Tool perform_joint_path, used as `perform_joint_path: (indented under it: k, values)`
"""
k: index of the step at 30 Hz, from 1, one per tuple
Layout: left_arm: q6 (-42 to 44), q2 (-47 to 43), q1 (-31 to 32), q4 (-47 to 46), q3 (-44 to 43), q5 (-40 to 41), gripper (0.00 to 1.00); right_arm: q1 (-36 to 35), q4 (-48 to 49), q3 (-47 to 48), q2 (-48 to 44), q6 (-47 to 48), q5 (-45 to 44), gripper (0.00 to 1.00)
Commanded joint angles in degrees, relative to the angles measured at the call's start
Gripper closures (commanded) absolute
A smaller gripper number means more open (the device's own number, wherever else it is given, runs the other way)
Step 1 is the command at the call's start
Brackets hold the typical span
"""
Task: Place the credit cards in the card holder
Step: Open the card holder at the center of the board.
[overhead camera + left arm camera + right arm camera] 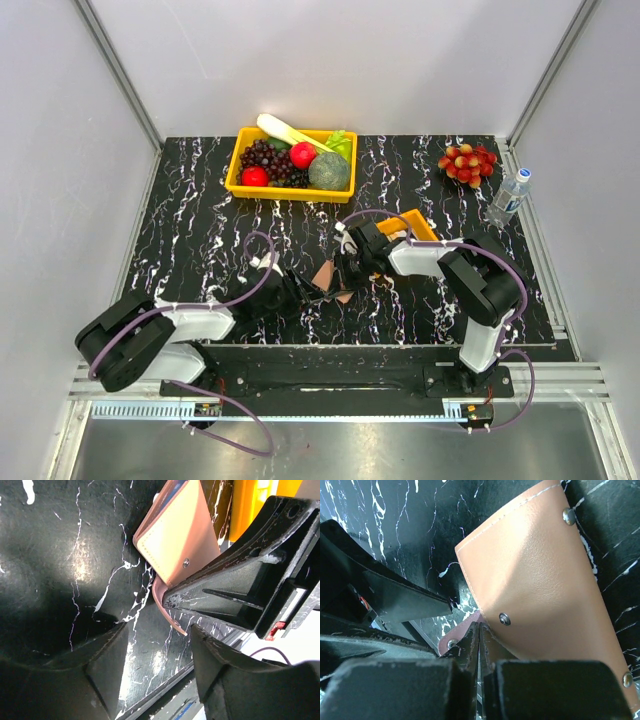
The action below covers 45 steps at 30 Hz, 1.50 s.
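Observation:
The tan-pink card holder point(325, 275) stands folded on the black marble table between my two grippers. In the right wrist view the card holder point(540, 580) fills the centre, with its snap stud facing me and its pink tab point(457, 635) sticking out to the left. My right gripper point(479, 626) is shut, its tips against the root of that tab; I cannot tell if it pinches it. My left gripper point(159, 630) is open with nothing between its fingers, and the tab's end point(179, 626) hangs just beyond them. The credit cards are out of view.
A small orange tray point(422, 222) sits behind the right gripper. A yellow bin point(238, 160) of fruit and vegetables stands at the back centre. A bunch of red fruit point(467, 163) and a water bottle point(510, 195) are at the back right. The table's near edge point(165, 680) runs well in front of my left fingers.

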<state>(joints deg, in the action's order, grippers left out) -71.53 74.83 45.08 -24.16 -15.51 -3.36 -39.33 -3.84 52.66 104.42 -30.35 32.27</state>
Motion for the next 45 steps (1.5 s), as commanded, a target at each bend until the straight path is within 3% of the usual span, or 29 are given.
perform_joint_path:
  k: [1,9,17,21,23,27,29,33,37,45]
  values:
    - [-2.39,3.21,0.27,-7.74,-0.66,-1.65,0.47,-0.57,2.08,0.25,-0.27,-0.5,-1.07,0.96]
    - [-4.41,9.28,0.18,-16.52,-0.93,-4.11,0.5,-0.57,1.9,0.07,-0.18,-0.15,-0.72,0.96]
    - [-4.76,10.25,0.27,-16.97,-0.66,-4.47,0.73,-0.57,1.9,0.16,-0.01,0.03,-0.81,0.96]
    - [-3.8,9.64,0.27,-15.66,-0.75,-4.12,1.0,-0.48,1.9,0.33,-0.62,0.11,-1.33,0.94]
    - [-1.0,8.33,0.27,-12.86,-1.63,-3.77,1.0,-0.48,1.9,0.77,-1.76,0.2,-1.6,0.92]
    - [6.2,2.27,0.27,-7.23,-2.6,-2.71,1.0,-0.48,1.9,1.39,-6.85,0.99,-3.96,0.7]
    - [11.99,-2.47,0.27,0.21,-5.48,-2.36,1.0,-0.4,1.47,1.48,-9.84,1.69,-6.42,0.62]
    - [23.34,-10.74,0.18,17.63,-13.83,-1.3,1.0,-0.4,-0.12,1.48,-14.76,2.4,-12.4,0.57]
    - [30.38,-12.51,-1.83,31.35,-21.48,-2.87,1.0,-0.48,-1.96,2.35,-15.56,3.28,-14.87,0.53]
    - [41.37,-6.28,-3.59,38.4,-28.43,-8.24,1.0,-0.4,-1.88,1.74,-14.6,1.44,-17.68,0.52]
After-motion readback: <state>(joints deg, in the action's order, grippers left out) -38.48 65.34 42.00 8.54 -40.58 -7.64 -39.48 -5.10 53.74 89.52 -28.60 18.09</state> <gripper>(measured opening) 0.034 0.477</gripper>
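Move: The holder's unsnapped flap lies about 2 cm to the right of my open left fingers and 1 cm below them; the card holder's body is some 3 cm ahead, 5 cm right and 2 cm lower. The yellow card box stands roughly 12 cm ahead and 18 cm right. From my right hand, its shut tips already at the flap's root, the flap is about 1 cm back and 1 cm left. I slide my left hand about 2 cm right and slightly down and shut its fingers on the flap, while my shut right fingertips stay at the flap's root. Then I lift the left hand some 12 cm, easing forward, its fingers swinging clockwise; my right hand comes off, opening about halfway as it rises 8 cm and goes 5 cm forward. ##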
